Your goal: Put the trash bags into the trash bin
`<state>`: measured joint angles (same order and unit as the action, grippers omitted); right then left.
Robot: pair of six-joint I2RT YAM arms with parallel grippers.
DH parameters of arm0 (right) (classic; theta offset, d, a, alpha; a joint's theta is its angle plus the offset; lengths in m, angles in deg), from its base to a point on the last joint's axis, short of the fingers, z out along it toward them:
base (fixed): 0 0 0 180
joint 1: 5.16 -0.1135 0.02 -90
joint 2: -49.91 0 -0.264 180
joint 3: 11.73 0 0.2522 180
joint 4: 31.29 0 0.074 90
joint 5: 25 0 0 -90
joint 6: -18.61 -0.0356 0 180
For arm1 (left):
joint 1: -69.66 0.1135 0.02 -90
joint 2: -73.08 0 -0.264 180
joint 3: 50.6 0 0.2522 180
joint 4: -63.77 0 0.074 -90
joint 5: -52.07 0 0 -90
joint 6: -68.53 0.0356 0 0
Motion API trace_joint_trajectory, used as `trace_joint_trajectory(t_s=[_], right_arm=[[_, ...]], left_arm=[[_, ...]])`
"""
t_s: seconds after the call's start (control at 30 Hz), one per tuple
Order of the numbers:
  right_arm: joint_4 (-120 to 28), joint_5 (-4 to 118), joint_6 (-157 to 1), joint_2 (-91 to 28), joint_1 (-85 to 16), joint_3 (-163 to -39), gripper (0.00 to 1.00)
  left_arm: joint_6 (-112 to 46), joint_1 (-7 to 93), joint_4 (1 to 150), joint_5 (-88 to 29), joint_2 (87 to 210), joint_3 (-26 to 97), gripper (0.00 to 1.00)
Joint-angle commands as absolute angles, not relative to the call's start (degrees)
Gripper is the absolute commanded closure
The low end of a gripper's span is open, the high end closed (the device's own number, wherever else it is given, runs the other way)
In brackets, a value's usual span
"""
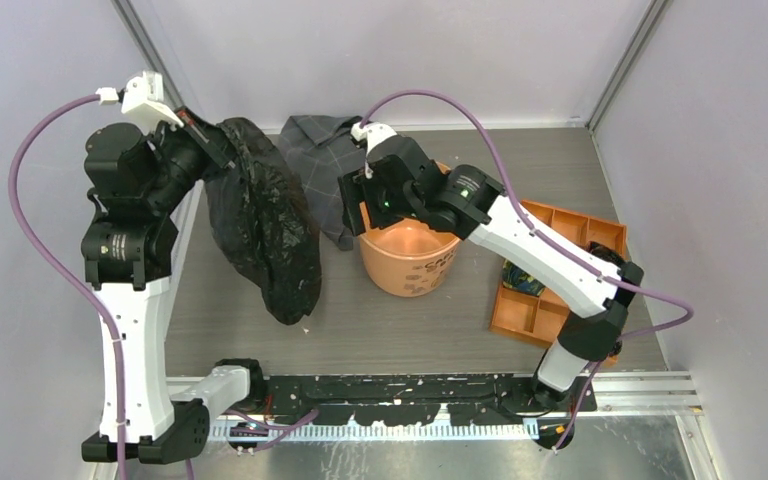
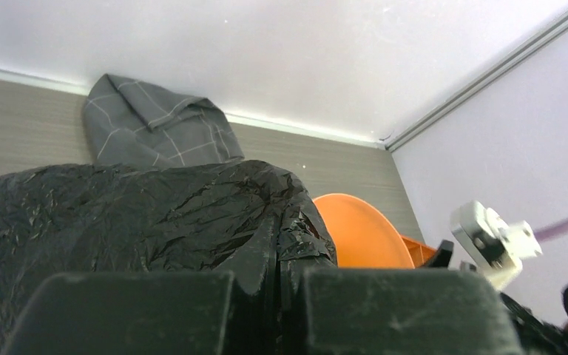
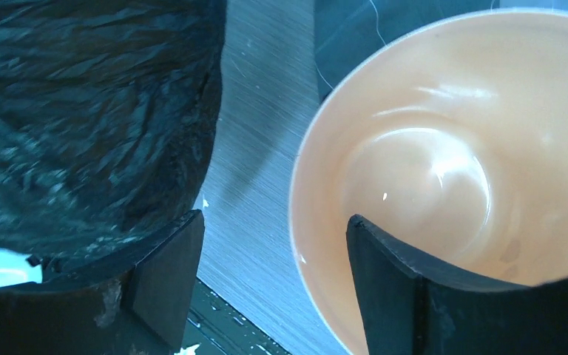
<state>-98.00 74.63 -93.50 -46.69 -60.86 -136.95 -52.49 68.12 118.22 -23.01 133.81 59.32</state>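
Note:
A glossy black trash bag hangs from my left gripper, raised at the far left; its lower end hangs above the table. In the left wrist view the jaws are shut on a fold of the bag's film. The round orange trash bin stands upright at mid table with nothing inside. My right gripper hovers over the bin's left rim. In the right wrist view it is open, the rim running between its fingers, which hold nothing. The bag hangs to the left.
A grey checked cloth lies behind the bin against the back wall. A flat orange tray with compartments sits at the right under the right arm. A black rail runs along the near edge.

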Motion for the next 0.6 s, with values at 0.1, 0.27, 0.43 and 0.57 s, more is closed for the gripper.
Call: trace_joint_trajectory(t_s=[0.1,0.27,0.43,0.57], right_arm=[[-87.6,71.9,-86.9,-38.0,-67.6,-136.5,0.09],[-86.2,72.9,-81.7,-40.4,-72.7,-136.7,0.03],[-84.7,79.7,-84.3,-43.7,-72.8,-137.9,0.03],[-81.8,81.6,-86.6,-44.9,-72.8,-138.7,0.10]], left_arm=[[-53.3,68.0,116.9,-21.7,136.4,66.7,0.99],[-57.0,68.0,114.3,-17.5,138.1,69.4,0.99],[-59.8,67.9,110.4,-13.6,138.4,71.1,1.00],[-61.8,68.0,108.0,-10.1,138.7,72.4,0.99]])
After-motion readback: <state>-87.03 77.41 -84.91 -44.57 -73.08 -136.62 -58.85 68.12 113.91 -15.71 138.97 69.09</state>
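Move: To the right hand's left, about 14 cm off and roughly level with it, hangs the middle of the black trash bag. The trash bin's middle is some 8 cm to this hand's right, 1 cm ahead and 20 cm lower, its left rim under the fingers; the grey cloth lies about 17 cm ahead, 7 cm left and 30 cm below. The left hand pinches the bag's top, the bag's middle about 2 cm to its right and 18 cm beneath it. Rising clear of the bin's left rim, the right hand swings back, up and left about 8 cm, spreading its already parted fingers wide and turning some 15 degrees counter-clockwise, then dips about 3 cm while still easing left, bringing the open fingers close to the bag's lower right edge. The left hand keeps its pinch and lifts the bag about 6 cm, tilting slightly up and drifting right. ##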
